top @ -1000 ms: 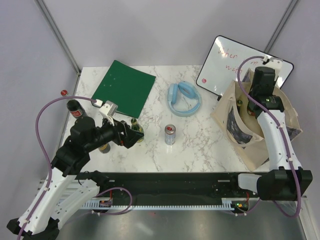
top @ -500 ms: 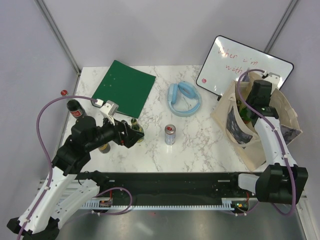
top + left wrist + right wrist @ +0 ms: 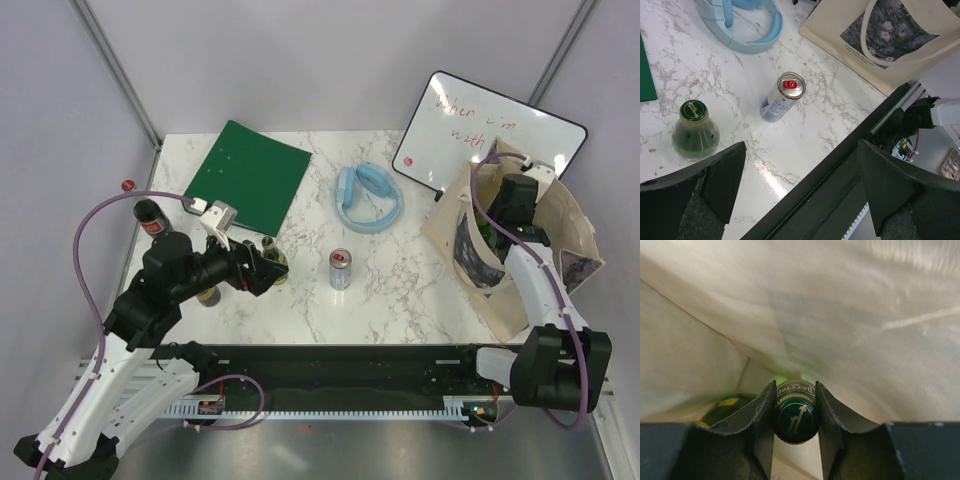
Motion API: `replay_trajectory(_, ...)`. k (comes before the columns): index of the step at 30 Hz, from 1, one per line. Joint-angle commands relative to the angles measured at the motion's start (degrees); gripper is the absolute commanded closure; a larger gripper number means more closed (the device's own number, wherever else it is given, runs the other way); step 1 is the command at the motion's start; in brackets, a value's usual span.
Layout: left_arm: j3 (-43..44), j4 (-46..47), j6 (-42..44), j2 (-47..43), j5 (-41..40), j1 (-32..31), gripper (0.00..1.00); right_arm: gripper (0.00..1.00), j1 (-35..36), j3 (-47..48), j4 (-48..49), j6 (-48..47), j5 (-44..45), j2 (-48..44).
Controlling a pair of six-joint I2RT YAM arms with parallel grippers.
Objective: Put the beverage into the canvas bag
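Note:
The tan canvas bag [image 3: 515, 305] stands open at the table's right. My right gripper [image 3: 795, 410] reaches down inside it, shut on the neck of a green Perrier bottle [image 3: 796, 419] with cloth walls all round. Another green bottle [image 3: 727, 407] lies low in the bag to its left. My left gripper [image 3: 801, 145] hangs open over the near left of the table, holding nothing. Just right of it stands a green bottle [image 3: 694, 131], and a silver can [image 3: 782, 97] stands beyond it. A dark bottle with a red label [image 3: 152, 218] stands at the far left.
A green folder [image 3: 248, 175] lies at the back left and a light blue headset [image 3: 368, 197] in the middle back. A whiteboard with red writing [image 3: 480, 125] leans behind the bag. The black rail [image 3: 840, 170] runs along the near edge.
My right gripper has sunk deeper into the bag with the green bottle. The left arm has not moved.

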Motion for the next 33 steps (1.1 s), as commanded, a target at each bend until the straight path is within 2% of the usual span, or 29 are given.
replay_trajectory(1, -0.51, 2.14, 0.04, -0.26, 0.06, 0.16, 0.01, 0.83, -1.03, 0.04, 8.12, 2.24, 0.57, -1.89)
replay_trajectory(10, -0.59, 2.14, -0.14, -0.26, -0.03, 0.16, 0.01, 0.61, -2.09, 1.26, 5.48, 3.3, -0.92, 0.22)
replay_trajectory(17, -0.86, 1.88, -0.23, -0.88, -0.55, 0.16, 0.01, 0.46, -2.09, 5.75, -2.15, 4.53, -0.4, 2.42)
replay_trajectory(28, 0.46, 0.38, -1.45, 0.0, -3.36, 0.16, 0.01, 0.31, -2.18, 16.55, -18.14, 5.32, -1.45, 0.84)
replay_trajectory(33, 1.51, -1.28, -4.53, 1.76, -9.33, 0.16, 0.01, 0.29, -2.09, 23.75, -25.62, 6.46, -2.07, 0.14)
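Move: The right hand already holds a green bottle by its neck inside the canvas bag; its spot on the bag floor is some 16 cm below that hand, about 1 cm back and 1 cm right. Another green bottle is already in the bag, roughly 5 cm left and 3 cm ahead of the hand. The blue headphones are about 33 cm left and 10 cm ahead. From the left hand, the floor spot lies some 55 cm right, 18 cm ahead and 26 cm below. Still pinching the green bottle by its neck, the right hand sets it down the last 2 cm onto the bag floor beside the other bottle. The fingers then open and let go, and the hand draws almost straight up by some 8 cm, away from the cap towards the bag's mouth, with its fingers spreading further. ##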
